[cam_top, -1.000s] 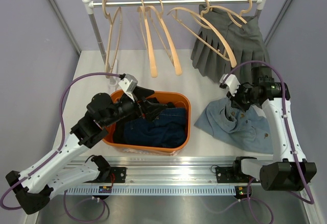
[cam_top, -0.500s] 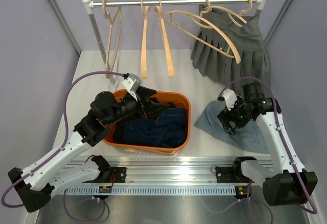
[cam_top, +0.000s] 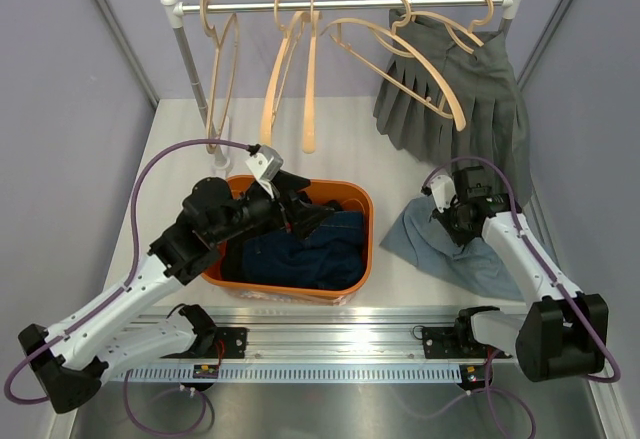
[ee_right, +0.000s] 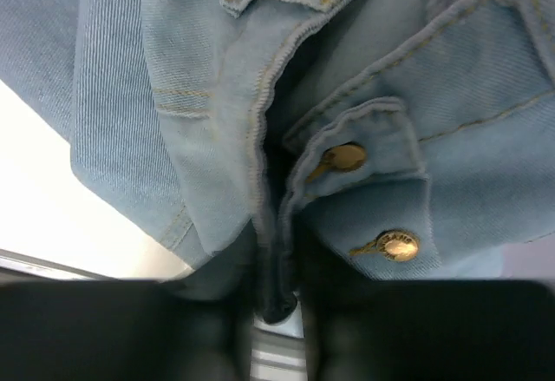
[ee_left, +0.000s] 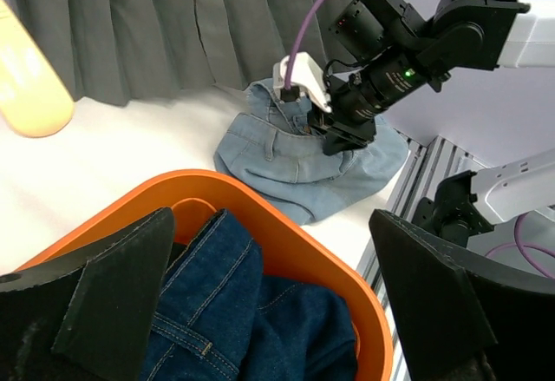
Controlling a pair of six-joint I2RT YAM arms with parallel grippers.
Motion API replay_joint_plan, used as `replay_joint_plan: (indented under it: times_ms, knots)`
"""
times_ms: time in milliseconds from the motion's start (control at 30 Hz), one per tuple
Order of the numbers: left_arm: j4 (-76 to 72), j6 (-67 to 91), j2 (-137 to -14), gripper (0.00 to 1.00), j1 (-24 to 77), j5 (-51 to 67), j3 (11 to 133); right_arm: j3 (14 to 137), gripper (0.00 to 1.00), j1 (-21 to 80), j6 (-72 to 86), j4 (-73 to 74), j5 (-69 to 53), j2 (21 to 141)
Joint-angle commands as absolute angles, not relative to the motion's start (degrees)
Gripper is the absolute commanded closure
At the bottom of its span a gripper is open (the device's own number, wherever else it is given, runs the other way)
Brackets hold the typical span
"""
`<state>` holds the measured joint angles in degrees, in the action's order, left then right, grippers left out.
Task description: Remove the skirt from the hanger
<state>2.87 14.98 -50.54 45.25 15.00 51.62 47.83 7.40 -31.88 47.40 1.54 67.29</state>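
A grey pleated skirt (cam_top: 455,89) hangs from a wooden hanger (cam_top: 462,31) at the right end of the rail (cam_top: 340,4); its pleats fill the back of the left wrist view (ee_left: 173,25). A light blue denim garment (cam_top: 490,259) lies crumpled on the table below it. My right gripper (cam_top: 452,221) is down on its left part, jaws drawn in on a fold by two brass buttons (ee_right: 276,298). My left gripper (cam_top: 300,214) hangs open over the orange basket (cam_top: 350,191), with nothing between its fingers (ee_left: 270,225).
The basket holds dark blue jeans (cam_top: 300,254) and sits left of centre. Several empty wooden hangers (cam_top: 285,69) hang along the rail, one (cam_top: 425,79) across the front of the grey skirt. Grey walls close in on both sides, and a metal rail runs along the near edge (cam_top: 330,344).
My right gripper has dropped down onto the denim garment, opened, then closed in on a fold. The empty hangers have swung to the left. My left arm shifted slightly.
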Motion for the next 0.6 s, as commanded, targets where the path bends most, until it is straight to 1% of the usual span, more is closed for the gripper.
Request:
replay_joint_plan:
  times_ms: [0,33,67,100,167,200,233,300,333,400,433,500,533,567]
  knots:
    - [-1.93,14.33,-48.96,0.01,45.09,18.62,51.25,50.88,0.84,7.65,-29.36,43.94,0.55,65.83]
    - [-2.63,14.59,-49.04,0.01,45.09,19.15,50.98,52.54,1.00,7.73,-29.36,44.64,-0.78,65.48]
    - [-4.38,14.76,-49.04,0.01,45.09,20.55,50.72,53.52,1.00,7.65,-29.18,46.56,-2.62,64.35]
    - [-5.18,14.85,-49.13,0.01,45.35,21.00,50.45,55.00,1.00,7.73,-29.53,48.06,-6.99,63.55]
    - [-6.50,13.89,-49.57,0.01,46.14,21.18,50.45,61.41,1.00,7.47,-33.11,55.06,-13.32,60.31]
    - [-6.50,12.84,-49.74,0.01,47.45,21.01,50.80,64.13,1.00,7.12,-34.96,57.37,-21.19,59.16]
    - [-6.42,10.31,-50.70,0.01,48.42,20.83,51.76,69.38,1.00,6.68,-36.20,59.13,-24.40,56.71]
    - [-5.80,7.48,-52.02,0.01,51.31,20.57,53.17,74.85,1.00,6.68,-39.45,63.27,-32.56,55.11]
    - [-5.63,4.95,-53.60,0.01,52.11,20.57,53.87,80.45,1.00,6.77,-39.98,64.41,-34.78,54.76]
    - [-5.71,2.91,-55.36,0.01,53.61,20.65,55.89,86.10,1.00,6.68,-39.64,67.40,-40.05,55.63]
    - [-5.97,1.51,-56.15,0.01,54.57,20.57,56.51,91.96,1.00,6.68,-39.20,68.63,-41.64,57.46]
    - [-7.11,0.53,-58.27,0.01,55.45,19.95,58.27,97.62,1.00,6.77,-37.62,72.06,-46.81,59.49]
    - [-7.73,-0.78,-58.88,0.01,55.81,19.60,58.79,102.43,1.00,6.77,-36.92,72.94,-48.50,61.33]
    - [-9.30,-1.66,-59.41,0.01,56.07,19.16,59.23,104.22,1.00,6.77,-34.83,73.38,-50.26,61.96]
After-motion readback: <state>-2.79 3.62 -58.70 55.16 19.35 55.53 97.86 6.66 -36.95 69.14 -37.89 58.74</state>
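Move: The light-blue denim skirt lies spread on the table right under the right hand, its middle level with the fingers and about 3 cm below them, a fold already between the closing fingers. The orange bin's middle is some 40 cm to the left, level fore and aft and about 3 cm lower; the grey skirt hangs about 22 cm ahead, 4 cm left and 22 cm higher. From the left hand the denim skirt is about 31 cm right, 5 cm ahead and 27 cm below. Upward, slowly and then fast, goes the right hand, about 30 cm, drifting some 11 cm left towards the bin's side, after its fingers shut and pinch the skirt near its waistband; from pointing down they swing out forward and to the left. The left hand, still empty and wide open, shifts right and a little back over the bin, turning slightly clockwise. ##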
